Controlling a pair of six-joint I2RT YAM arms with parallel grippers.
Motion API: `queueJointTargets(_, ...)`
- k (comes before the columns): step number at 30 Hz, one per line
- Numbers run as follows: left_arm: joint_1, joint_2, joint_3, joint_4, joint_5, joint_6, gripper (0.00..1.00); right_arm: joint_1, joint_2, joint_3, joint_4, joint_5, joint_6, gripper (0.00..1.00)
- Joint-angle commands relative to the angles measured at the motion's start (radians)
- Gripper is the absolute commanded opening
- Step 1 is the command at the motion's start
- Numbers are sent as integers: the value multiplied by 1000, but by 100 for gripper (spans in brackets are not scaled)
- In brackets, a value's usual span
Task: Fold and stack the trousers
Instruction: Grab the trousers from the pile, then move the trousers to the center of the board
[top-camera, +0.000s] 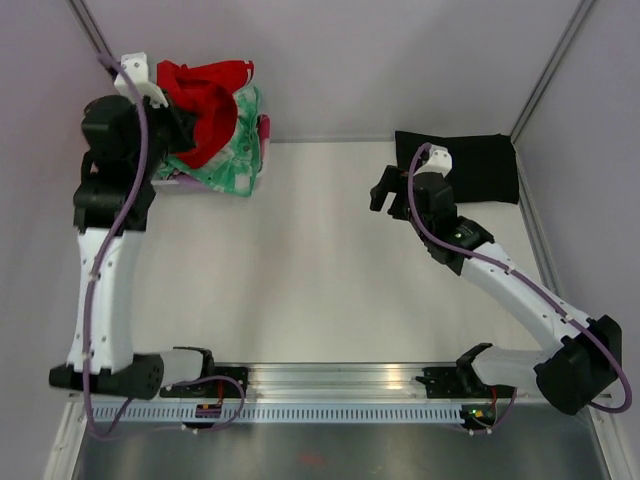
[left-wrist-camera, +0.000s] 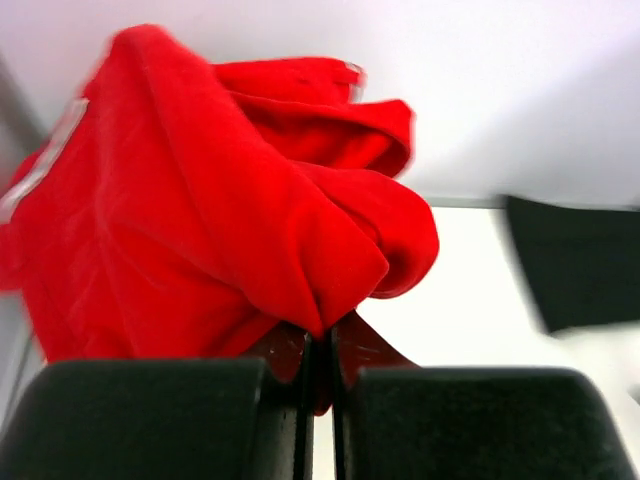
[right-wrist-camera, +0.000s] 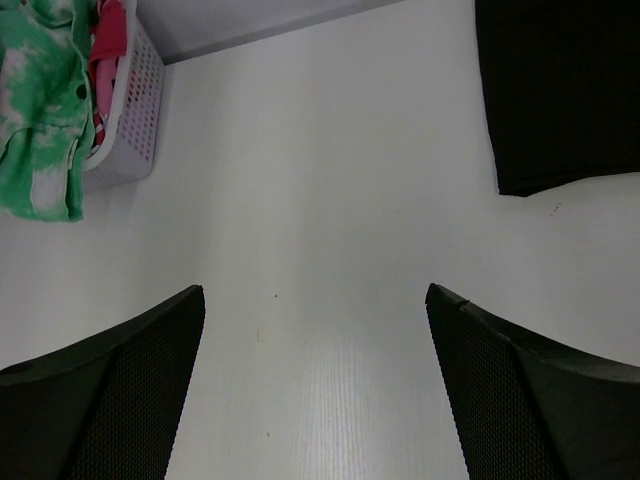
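The bright red trousers hang bunched at the far left, above a white basket. My left gripper is shut on a fold of them; in the left wrist view the red trousers cover the left and middle of the frame and a pinch of cloth sits between the closed fingers of the left gripper. A white-striped trim shows at the trousers' left edge. My right gripper hovers over the bare table at the right, open; in the right wrist view the right gripper has only tabletop between its fingers.
A green-and-white mottled garment drapes over the white perforated basket at the far left. A black folded cloth lies at the far right. Walls close the table on three sides.
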Motion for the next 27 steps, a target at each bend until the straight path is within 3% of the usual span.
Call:
queueJointTargets(1,-105,-177,-10,-15,212,29,2,-27,-6,81,-85,87,72,98)
queueJointTargets(7,-326,-355,-187,-30,310,-109,2,-38,-119,66,-152,187,50,98)
queueJointTargets(11,-464,-442,-596,187,370,-264,2,-49,-201,62,-282,259,110,98)
queueJointTargets(14,-681,-391,-750,335,277,-326,2,-52,-251,21,-292,210,126,98)
queueJointTargets(15,-826,-325,-757,369,176,-322,2,-50,-274,-15,-284,184,118,98)
queueJointTargets(17,-1010,-242,-710,369,66,-264,2,-50,-299,-52,-267,131,107,98)
queueJointTargets(21,-1113,-61,-640,317,21,-206,6,-49,-317,-89,-301,153,97,98)
queueJointTargets(22,-1113,-42,-643,315,19,-221,13,-50,-317,-88,-313,169,95,98)
queueJointTargets(23,-1113,-22,-657,314,5,-229,41,-50,-322,-85,-332,193,92,98)
queueJointTargets(25,-1111,-27,-672,298,-50,-270,67,-49,-328,-79,-349,218,87,98)
queueJointTargets(26,-1108,-48,-675,257,-144,-296,99,-49,-333,-79,-359,236,87,98)
queueJointTargets(27,-1098,-63,-677,222,-195,-328,100,-50,-336,-85,-362,241,87,98)
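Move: The left gripper holds the red trousers high over the laundry basket. The open table spot for them lies about 27 cm back, 32 cm right and 42 cm below; the basket is some 16 cm ahead, 4 cm left and 35 cm down. The folded black cloth is about 19 cm ahead and 62 cm to the right, on the table. From the right gripper that open spot is roughly 23 cm back, 8 cm left and 22 cm below. Swing the left gripper fast, still pinching the trousers, in an arc away from the basket: back and right with a small rise of about 6 cm, then steeply down over the near middle of the table, turning some 60 degrees clockwise and tipping down as it goes. There open the fingers wide and let go of the cloth. Meanwhile draw the open right gripper about 10 cm right and back. ##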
